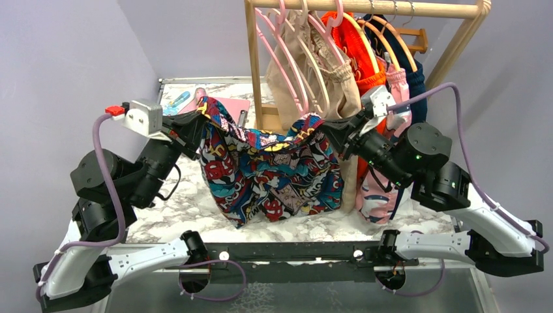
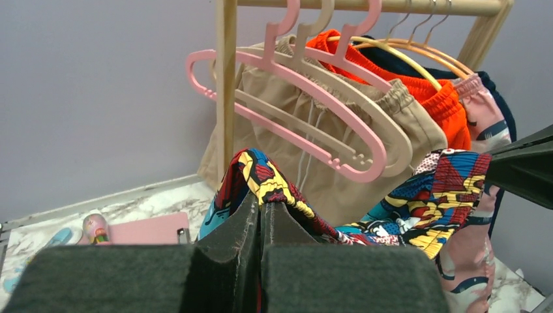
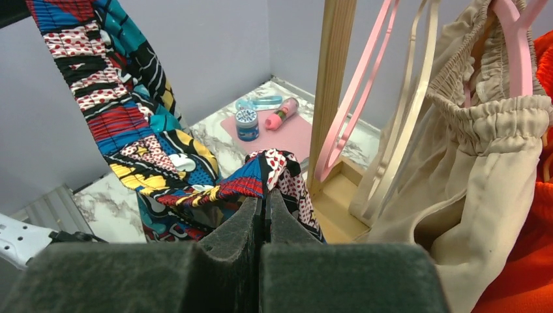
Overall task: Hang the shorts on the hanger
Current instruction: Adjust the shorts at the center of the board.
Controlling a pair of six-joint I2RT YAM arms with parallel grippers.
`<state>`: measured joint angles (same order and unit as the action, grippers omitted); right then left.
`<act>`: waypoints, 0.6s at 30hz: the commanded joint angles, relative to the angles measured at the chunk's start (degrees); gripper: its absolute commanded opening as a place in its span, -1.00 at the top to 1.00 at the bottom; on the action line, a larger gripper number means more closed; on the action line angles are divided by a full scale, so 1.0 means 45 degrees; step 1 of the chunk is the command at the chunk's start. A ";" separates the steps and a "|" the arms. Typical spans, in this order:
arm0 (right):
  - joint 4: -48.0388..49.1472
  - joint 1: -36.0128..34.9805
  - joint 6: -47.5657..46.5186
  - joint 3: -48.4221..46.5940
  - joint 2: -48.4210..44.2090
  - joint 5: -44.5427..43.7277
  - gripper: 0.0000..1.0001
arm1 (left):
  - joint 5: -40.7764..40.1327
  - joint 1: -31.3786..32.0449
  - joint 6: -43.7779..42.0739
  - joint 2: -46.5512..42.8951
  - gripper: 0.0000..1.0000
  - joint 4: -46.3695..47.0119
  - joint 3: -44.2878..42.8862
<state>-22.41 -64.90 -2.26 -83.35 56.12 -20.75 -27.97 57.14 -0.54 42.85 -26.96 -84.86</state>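
Observation:
The comic-print shorts (image 1: 270, 173) hang spread between both grippers above the marble table. My left gripper (image 1: 199, 120) is shut on one end of the waistband, and the left wrist view shows the printed cloth (image 2: 261, 173) pinched at its fingertips (image 2: 261, 203). My right gripper (image 1: 328, 132) is shut on the other end of the waistband, with the cloth (image 3: 277, 166) folded over its tips (image 3: 266, 192). The cream hanger (image 2: 401, 140) hangs on the rack between two pink hangers, just behind the shorts. It also shows in the right wrist view as slim cream bars (image 3: 412, 98).
A wooden rack (image 1: 365, 8) stands at the back with pink hangers (image 2: 326, 153), plain beige shorts (image 3: 482, 169), an orange garment (image 1: 355, 45) and darker clothes. Its upright post (image 3: 332, 85) is close to the right gripper. A pink pad (image 3: 287, 134) with small bottles lies at the table's back left.

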 commanded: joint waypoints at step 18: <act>0.1826 0.0028 0.0282 -0.5611 -0.0086 0.4865 0.99 | 0.3168 0.0123 -0.0280 0.1526 1.00 0.1546 -0.5377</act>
<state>-17.28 -64.93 -1.26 -110.85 56.95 -0.51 -13.98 57.84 -0.91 53.54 -24.38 -115.59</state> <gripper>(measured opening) 0.014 0.016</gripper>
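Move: I already hold the shorts by the two ends of the waistband, which sags between my hands. Their middle hangs about 12 cm right and 14 cm below my left hand, and some 12 cm left and 13 cm below my right. From my left hand, the front pink hanger is roughly 20 cm ahead, 15 cm right, near hand height; the rack's left post is about 25 cm ahead, 9 cm right. From my right hand, the beige trousers hang some 20 cm ahead, 2 cm right, about 12 cm lower. After a brief pause low down, I flick the shorts upward fast with both hands, my left rising about 17 cm and my right some 20 cm. Both draw back towards me as they climb and spread apart, mostly my right hand going right, pulling the waistband taut. My fingers stay shut on the corners while both wrists tip the fingertips up and turn them inward. ##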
